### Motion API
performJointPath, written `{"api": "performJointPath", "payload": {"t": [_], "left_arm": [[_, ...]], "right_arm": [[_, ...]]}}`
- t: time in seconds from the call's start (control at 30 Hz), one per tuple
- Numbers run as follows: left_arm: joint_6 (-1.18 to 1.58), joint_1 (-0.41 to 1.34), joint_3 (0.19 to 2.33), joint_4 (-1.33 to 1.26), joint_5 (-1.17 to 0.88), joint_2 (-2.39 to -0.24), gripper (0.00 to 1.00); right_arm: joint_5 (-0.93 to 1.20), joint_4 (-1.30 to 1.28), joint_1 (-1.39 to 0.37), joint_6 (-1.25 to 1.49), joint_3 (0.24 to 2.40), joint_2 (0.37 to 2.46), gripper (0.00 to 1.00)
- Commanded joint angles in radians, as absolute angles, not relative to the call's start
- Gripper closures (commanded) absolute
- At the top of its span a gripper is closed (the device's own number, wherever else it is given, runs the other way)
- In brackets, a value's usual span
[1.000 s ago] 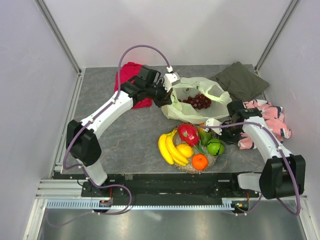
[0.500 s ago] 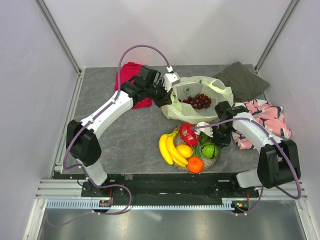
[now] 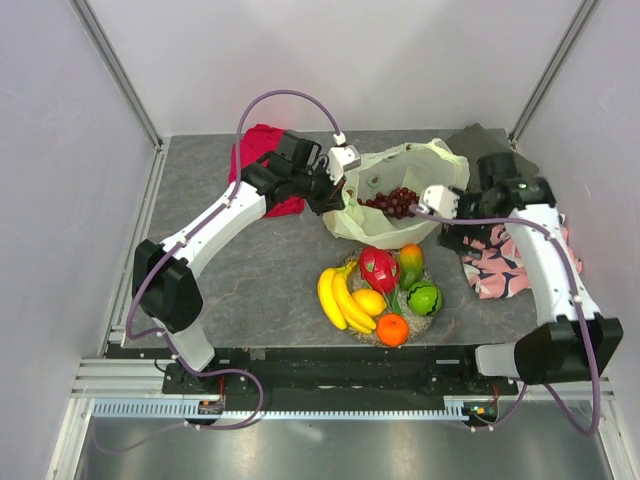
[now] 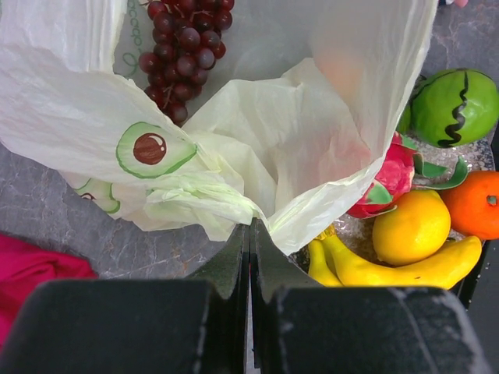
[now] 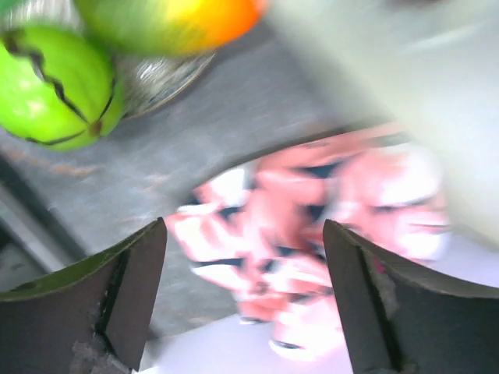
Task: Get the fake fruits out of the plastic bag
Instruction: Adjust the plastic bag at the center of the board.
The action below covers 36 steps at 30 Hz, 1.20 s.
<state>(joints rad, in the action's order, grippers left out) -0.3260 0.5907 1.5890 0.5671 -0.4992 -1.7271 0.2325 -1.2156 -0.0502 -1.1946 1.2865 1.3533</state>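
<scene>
The plastic bag (image 3: 400,225) lies at the back middle with its mouth held up; dark purple grapes (image 3: 392,202) rest inside. My left gripper (image 3: 327,197) is shut on the bag's left edge; in the left wrist view the fingers (image 4: 234,257) pinch the film (image 4: 296,148) below the grapes (image 4: 183,47). Banana bunch (image 3: 335,295), dragon fruit (image 3: 378,268), mango (image 3: 410,261), lemon (image 3: 370,300), orange (image 3: 393,328) and striped melon (image 3: 424,298) sit on the round dish (image 3: 416,324). My right gripper (image 3: 462,238) (image 5: 243,226) hangs open and empty over a pink cloth, right of the bag.
A pink patterned cloth (image 3: 495,270) (image 5: 312,234) lies under the right gripper. An olive cloth (image 3: 468,140) is at the back right and a red cloth (image 3: 262,145) at the back left behind the left arm. Walls enclose the table on three sides.
My right gripper was at the dish with its jaws close together; it has opened wide and swung back to the right beside the bag. The mango now lies on the dish. The left arm held still.
</scene>
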Motion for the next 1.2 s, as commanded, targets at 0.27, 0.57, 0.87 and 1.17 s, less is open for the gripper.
{"api": "performJointPath", "payload": {"t": [0.27,0.57,0.87,1.17], "left_arm": [[-0.296,0.591,1.552,0.610,-0.694,-1.608,0.98],[-0.368,0.591,1.534,0.765,-0.776,-1.425,0.98],[-0.463,0.589,1.500,0.812,-0.585,-1.492,0.98],[-0.224,0.394,2.445,0.683,-0.480,-2.157,0.98]], "right_arm": [[0.638,-1.205,-0.168,-0.904,1.634,1.448,0.18],[0.411,-0.651,-0.380,-0.592,1.468,1.624,0.23],[0.390,-0.575,-0.368,-0.541,1.652,1.818,0.23],[0.382,-0.609,-0.226,-0.463,2.168,2.184,0.68]]}}
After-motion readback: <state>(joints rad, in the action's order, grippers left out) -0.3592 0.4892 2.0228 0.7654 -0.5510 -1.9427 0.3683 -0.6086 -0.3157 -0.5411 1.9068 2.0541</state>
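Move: The right hand, open and empty, has the plastic bag's middle about 12 cm ahead, 12 cm to its left and 10 cm below. The grapes inside lie some 10 cm ahead and 14 cm left, the mango 4 cm back and 9 cm left. From the left hand, which already pinches the bag's left rim, the bag's middle is about 4 cm ahead, 15 cm right and 14 cm below; the red cloth is 10 cm ahead and 15 cm left. The left fingers keep their pinch on the bag's rim, tugging it some 11 cm back and 8 cm up, then reverse sharply forward to end about 7 cm ahead of the start. The right hand lifts, swings about 20 cm left, dips and reaches 24 cm forward to the bag's far left side by the left hand, its left side tilting up nearly 30 degrees, fingers starting to close around a fold of plastic. ##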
